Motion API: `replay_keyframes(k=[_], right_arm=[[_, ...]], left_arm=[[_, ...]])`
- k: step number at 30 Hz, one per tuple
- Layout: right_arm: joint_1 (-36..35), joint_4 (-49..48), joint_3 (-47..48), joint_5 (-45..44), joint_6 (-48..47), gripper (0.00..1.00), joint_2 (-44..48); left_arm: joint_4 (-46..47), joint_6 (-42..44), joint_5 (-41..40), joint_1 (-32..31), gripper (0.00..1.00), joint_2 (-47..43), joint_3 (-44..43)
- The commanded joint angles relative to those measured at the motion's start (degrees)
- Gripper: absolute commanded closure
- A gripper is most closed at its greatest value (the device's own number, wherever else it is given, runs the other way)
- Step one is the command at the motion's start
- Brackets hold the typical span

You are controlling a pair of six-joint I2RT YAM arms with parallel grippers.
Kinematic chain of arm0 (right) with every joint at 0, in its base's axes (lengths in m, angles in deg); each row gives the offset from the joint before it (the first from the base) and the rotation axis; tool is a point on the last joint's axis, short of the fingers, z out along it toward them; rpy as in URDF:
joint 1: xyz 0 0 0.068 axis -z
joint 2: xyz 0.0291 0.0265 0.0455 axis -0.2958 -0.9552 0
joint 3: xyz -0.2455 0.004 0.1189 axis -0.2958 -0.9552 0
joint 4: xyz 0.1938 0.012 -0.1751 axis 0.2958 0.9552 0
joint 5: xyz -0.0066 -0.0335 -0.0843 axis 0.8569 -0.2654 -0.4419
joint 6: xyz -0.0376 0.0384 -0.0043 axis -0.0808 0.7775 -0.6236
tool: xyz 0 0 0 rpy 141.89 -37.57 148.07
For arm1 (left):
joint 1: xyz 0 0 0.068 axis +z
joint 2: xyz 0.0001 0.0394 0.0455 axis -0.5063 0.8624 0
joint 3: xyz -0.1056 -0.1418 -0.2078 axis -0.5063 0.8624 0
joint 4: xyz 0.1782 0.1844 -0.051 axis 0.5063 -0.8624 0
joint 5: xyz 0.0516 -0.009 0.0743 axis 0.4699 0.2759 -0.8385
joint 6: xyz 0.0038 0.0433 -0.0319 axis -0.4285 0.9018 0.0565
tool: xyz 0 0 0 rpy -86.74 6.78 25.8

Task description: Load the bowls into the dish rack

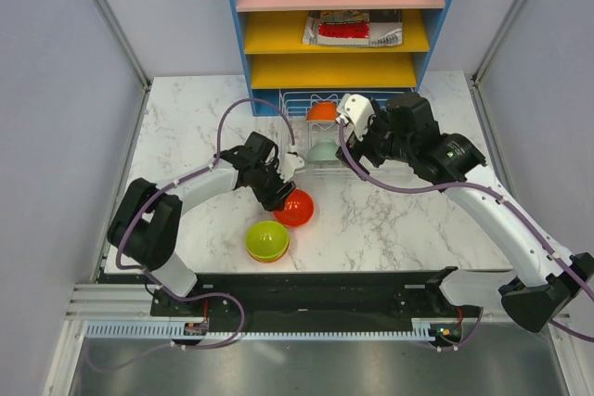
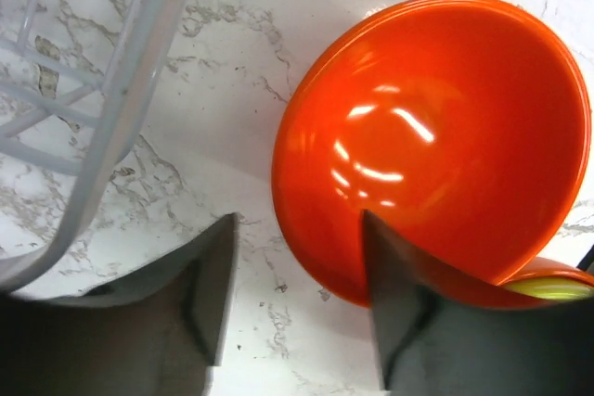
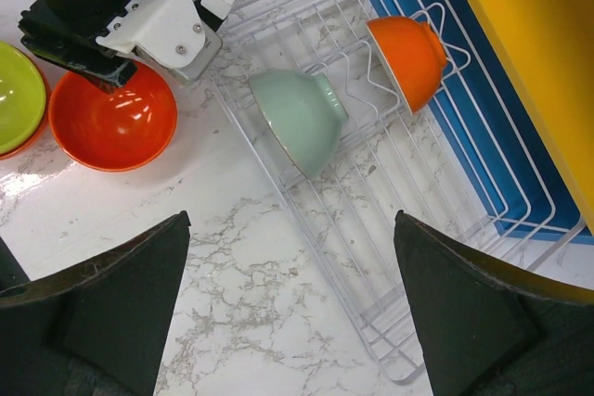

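Observation:
A red bowl [image 1: 294, 208] [image 2: 436, 136] sits upright on the marble table. My left gripper [image 1: 278, 194] [image 2: 297, 220] is open and straddles its left rim, with one finger [image 2: 394, 294] inside the bowl and the other [image 2: 215, 285] outside, clear of the wall. A lime green bowl [image 1: 267, 239] [image 2: 557, 287] rests nested in an orange one just in front. In the white dish rack [image 1: 295, 104] [image 3: 371, 229], a mint bowl [image 1: 323, 151] [image 3: 302, 122] and an orange bowl [image 1: 322, 110] [image 3: 408, 57] stand on edge. My right gripper [image 1: 364, 141] [image 3: 290, 220] hangs open and empty above the rack's near side.
The blue shelf unit [image 1: 334, 34] with pink and yellow shelves stands right behind the rack. The rack's wire corner [image 2: 121, 108] lies just beyond my left gripper. Grey walls close in the table on both sides.

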Motion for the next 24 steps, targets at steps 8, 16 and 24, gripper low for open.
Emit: replay_keyframes(k=[8, 16, 24], right_arm=[[0.99, -4.17, -1.36, 0.31, 1.5, 0.02, 1.07], [3.98, -9.71, 0.64, -2.24, 5.54, 0.02, -6.39], [4.24, -14.11, 9.79, -14.68, 6.95, 0.02, -22.03]], left_arm=[[-0.77, 0.57, -1.96, -0.74, 0.98, -5.06, -0.71], [-2.35, -0.05, -1.88, -0.39, 0.98, -13.6, -3.6], [-2.45, -0.4, 0.41, 1.89, 0.98, -22.56, -8.17]])
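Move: The red bowl's middle lies about 3 cm back, 4 cm right and 2 cm below the left hand, whose parted fingers straddle its rim; the lime bowl stack is 12 cm back, 2 cm left. The right hand has the grey-green bowl about 10 cm ahead, 7 cm left, 24 cm below it, the orange bowl 9 cm beyond that, and the red bowl 5 cm back, 13 cm left and lower. The left hand stays almost in place while its fingers finish closing, pinching the red bowl's near rim on the forward-left side, then it lifts the bowl about 11 cm nearly straight up, the wrist tilting some 15–20 degrees so that the fingertips swing forward. Meanwhile the right hand, empty and wide open, waits at first, then reaches some 9 cm forward over the dish rack, sinking about 4 cm and turning slightly clockwise towards the grey-green and orange bowls. ##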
